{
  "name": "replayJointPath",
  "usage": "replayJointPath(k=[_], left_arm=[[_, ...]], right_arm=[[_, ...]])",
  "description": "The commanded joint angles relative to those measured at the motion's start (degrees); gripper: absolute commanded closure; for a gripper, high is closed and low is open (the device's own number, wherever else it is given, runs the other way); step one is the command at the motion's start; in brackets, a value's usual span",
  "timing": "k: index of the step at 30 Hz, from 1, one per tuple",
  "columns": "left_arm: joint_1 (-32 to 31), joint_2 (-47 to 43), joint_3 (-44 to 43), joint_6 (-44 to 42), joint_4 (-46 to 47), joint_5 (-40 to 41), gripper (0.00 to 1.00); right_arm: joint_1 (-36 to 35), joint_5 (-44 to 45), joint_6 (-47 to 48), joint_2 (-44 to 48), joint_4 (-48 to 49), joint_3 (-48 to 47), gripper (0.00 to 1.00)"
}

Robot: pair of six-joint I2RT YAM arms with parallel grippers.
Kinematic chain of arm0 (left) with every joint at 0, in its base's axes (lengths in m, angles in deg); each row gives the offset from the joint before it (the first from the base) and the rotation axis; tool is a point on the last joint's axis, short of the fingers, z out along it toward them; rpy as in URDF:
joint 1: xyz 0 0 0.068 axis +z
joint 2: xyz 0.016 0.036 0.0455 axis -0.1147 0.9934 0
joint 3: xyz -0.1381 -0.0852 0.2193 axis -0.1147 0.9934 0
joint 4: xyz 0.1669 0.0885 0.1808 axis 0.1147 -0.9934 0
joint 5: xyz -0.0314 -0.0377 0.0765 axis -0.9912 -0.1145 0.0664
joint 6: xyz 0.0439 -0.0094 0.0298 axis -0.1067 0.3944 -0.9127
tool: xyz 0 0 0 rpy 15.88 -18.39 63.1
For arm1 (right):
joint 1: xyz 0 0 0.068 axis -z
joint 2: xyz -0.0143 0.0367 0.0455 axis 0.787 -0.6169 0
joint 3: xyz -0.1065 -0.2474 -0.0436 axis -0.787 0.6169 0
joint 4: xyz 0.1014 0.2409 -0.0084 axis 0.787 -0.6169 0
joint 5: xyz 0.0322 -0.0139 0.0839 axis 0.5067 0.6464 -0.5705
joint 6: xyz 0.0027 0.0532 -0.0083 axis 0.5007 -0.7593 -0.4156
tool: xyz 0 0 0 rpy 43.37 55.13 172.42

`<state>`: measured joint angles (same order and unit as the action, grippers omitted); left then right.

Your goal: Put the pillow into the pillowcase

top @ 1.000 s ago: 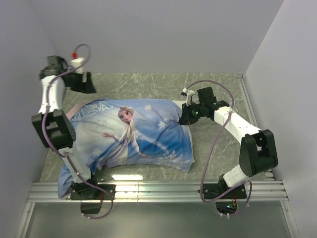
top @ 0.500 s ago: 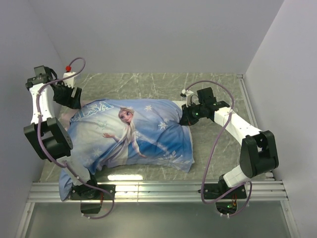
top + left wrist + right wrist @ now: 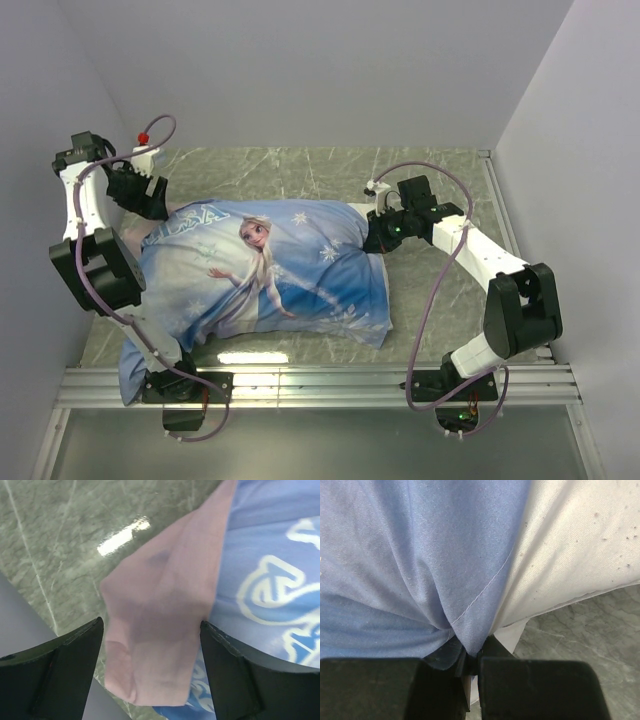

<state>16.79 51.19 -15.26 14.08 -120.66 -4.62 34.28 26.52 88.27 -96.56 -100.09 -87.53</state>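
Note:
The pillowcase point(image 3: 260, 275), blue Elsa print up, lies bulging across the table's middle. The white pillow point(image 3: 570, 555) shows at its right-hand open end, with a small white tag point(image 3: 512, 632) below it; in the top view only a white sliver of the pillow point(image 3: 379, 266) peeks out there. My right gripper point(image 3: 376, 236) is shut on the blue hem of the pillowcase point(image 3: 470, 595), its fingertips pinched together on the fabric point(image 3: 472, 655). My left gripper point(image 3: 152, 203) hangs open over the pale pink back-left corner of the pillowcase point(image 3: 160, 630), one finger point(image 3: 55, 675) on each side of it, not touching.
The green marbled tabletop point(image 3: 300, 175) is walled at the left, back and right. An aluminium rail point(image 3: 330, 385) runs along the near edge. The pillowcase's near-left corner point(image 3: 130, 368) droops over that rail beside the left arm's base.
The left arm swung leftward and down from the table's back, bringing its gripper over the pink corner and opening a little wider. The right arm and the pillowcase stayed still.

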Motion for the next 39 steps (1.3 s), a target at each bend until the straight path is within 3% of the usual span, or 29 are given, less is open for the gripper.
replayJointPath(k=[1,7,12,17,20,21,24,25,30,35,39], left_arm=[[0.00,-4.19,-1.40,-3.22,-4.19,-4.34,0.16],[-0.43,-5.68,0.97,-4.19,-4.10,-2.76,0.14],[-2.19,-4.19,3.62,0.38,3.37,2.51,0.18],[-2.81,0.46,0.10,2.22,2.93,1.20,0.21],[-2.72,1.00,0.71,6.00,9.07,3.83,0.36],[-2.63,0.91,0.98,7.14,10.83,4.79,0.45],[-2.55,2.48,-0.77,10.14,15.23,8.14,0.57],[-2.55,3.10,-2.69,10.66,15.32,8.58,0.66],[-4.39,7.50,-7.63,10.49,14.18,3.76,0.99],[-11.50,9.61,-7.73,9.70,12.86,-8.09,1.00],[-24.99,11.80,-8.68,14.87,14.44,-20.38,1.00]], right_arm=[[0.58,3.90,2.60,-0.21,-0.93,-1.97,1.00],[0.58,3.64,2.51,-0.38,-0.85,-2.06,1.00],[0.58,3.81,2.77,-0.56,-1.02,-2.14,1.00],[0.58,4.25,3.30,-0.12,-1.29,-1.79,1.00],[0.58,4.60,3.74,-0.12,-1.46,-1.62,1.00],[0.66,4.78,3.74,-0.03,-1.46,-1.53,1.00],[0.75,4.87,4.00,-0.12,-1.46,-1.61,1.00],[0.75,4.78,4.01,-0.29,-1.38,-1.70,1.00],[0.84,3.55,3.30,-1.35,-0.85,-2.40,1.00],[0.40,0.74,1.11,-3.10,1.51,-3.63,1.00],[-0.91,-0.84,-1.44,-5.21,3.28,-5.57,1.00]])
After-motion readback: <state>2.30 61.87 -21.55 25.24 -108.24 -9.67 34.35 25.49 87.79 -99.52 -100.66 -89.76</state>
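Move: The left hand hangs open over the left end of the pillowcase; the pink flap's edge lies about 5 cm ahead, level sideways, roughly 3 cm below. The case's lettering is some 11 cm right and 2 cm ahead, the printed face about 22 cm right and 2 cm back. From the right hand, still gripping the case's blue edge, that flap lies about 47 cm left and 8 cm ahead, 2 cm lower. Reaching some 6 cm forward, the left hand pinches the pink flap, then drags it about 12 cm right. ##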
